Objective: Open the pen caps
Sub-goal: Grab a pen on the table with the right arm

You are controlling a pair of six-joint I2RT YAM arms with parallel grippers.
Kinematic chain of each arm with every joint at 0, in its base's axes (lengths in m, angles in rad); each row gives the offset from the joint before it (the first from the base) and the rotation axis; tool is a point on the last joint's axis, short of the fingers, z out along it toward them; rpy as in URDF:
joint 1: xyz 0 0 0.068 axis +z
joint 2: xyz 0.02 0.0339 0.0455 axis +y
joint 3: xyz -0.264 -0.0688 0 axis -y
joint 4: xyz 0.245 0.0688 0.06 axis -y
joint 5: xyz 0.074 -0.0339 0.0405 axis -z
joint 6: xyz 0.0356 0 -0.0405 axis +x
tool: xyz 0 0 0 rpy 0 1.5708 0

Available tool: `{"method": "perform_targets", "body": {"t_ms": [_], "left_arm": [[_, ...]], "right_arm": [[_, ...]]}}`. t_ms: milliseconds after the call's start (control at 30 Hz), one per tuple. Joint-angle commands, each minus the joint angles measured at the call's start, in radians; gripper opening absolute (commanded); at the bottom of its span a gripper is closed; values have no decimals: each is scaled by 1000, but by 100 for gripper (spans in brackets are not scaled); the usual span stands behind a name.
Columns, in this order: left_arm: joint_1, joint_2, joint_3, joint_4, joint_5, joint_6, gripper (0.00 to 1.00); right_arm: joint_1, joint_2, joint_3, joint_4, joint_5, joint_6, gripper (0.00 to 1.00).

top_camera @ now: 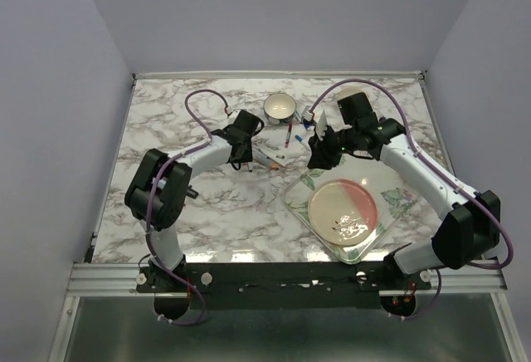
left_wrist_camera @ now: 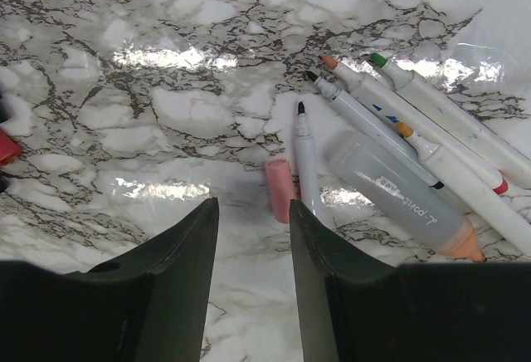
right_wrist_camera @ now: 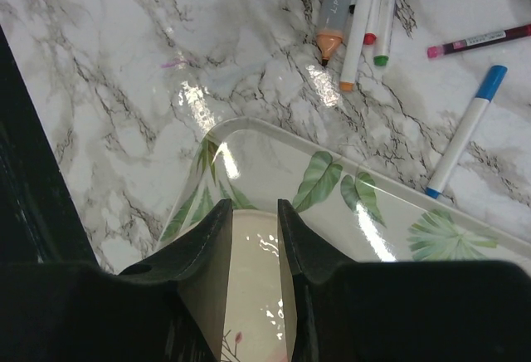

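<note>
In the left wrist view a loose pink pen cap (left_wrist_camera: 280, 189) lies on the marble beside a thin pen (left_wrist_camera: 305, 158) with a bare black tip. To its right lies a bunch of uncapped white markers (left_wrist_camera: 431, 121) and a thick grey marker (left_wrist_camera: 398, 196). My left gripper (left_wrist_camera: 253, 204) hovers just short of the pink cap, open, with nothing between its fingers. My right gripper (right_wrist_camera: 255, 204) is open and empty above the tray (right_wrist_camera: 390, 204). A white pen with a blue cap (right_wrist_camera: 492, 80) and a maroon pen (right_wrist_camera: 481, 40) lie beyond the tray.
A leaf-patterned tray (top_camera: 390, 204) with a pink and cream plate (top_camera: 343, 208) on it sits at the front right. A white cup (top_camera: 280, 109) stands at the back middle. A red object (left_wrist_camera: 7, 146) shows at the left edge of the left wrist view.
</note>
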State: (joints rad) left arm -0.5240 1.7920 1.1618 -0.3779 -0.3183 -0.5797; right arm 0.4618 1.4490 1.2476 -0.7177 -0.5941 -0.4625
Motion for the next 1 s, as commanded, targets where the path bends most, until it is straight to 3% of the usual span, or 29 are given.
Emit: {"method": "perform_targets", "body": {"t_ms": [0, 533, 600, 967], "left_arm": [[-2, 41, 42, -24, -21, 21, 48], [-2, 102, 52, -50, -30, 37, 40], [-2, 93, 47, -55, -56, 40, 34], [96, 15, -33, -87, -123, 73, 21]], "right_arm": [[0, -6, -10, 0, -29, -1, 35], [1, -9, -8, -6, -36, -2, 36], [1, -9, -8, -6, -39, -4, 36], [1, -18, -10, -9, -47, -5, 35]]}}
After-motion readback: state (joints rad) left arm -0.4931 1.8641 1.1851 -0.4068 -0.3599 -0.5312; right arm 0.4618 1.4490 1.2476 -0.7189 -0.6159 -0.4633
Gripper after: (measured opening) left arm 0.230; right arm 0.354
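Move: The left hand's half-open fingers hang about 3 cm above the pink cap lying loose on the table, its middle roughly 1 cm ahead and 1 cm right of the hand point. The black-tipped pen lies close beside it, 2 cm ahead and 3 right of the hand; the grey highlighter is 1 ahead and 7 right, and the loose caps 3 ahead and 10 left. From the right hand the pink cap lies about 19 cm left, 9 ahead and 16 below. The left hand sinks about 2 cm almost straight down over the pink cap, starting to close slowly as it goes, and stops its descent with one finger on either side of the cap. Staying at that height, it keeps closing until the tips pinch the cap, while it slides some 2 cm to the left, away from the black-tipped pen and towards the loose caps, the wrist tilting only slightly. ##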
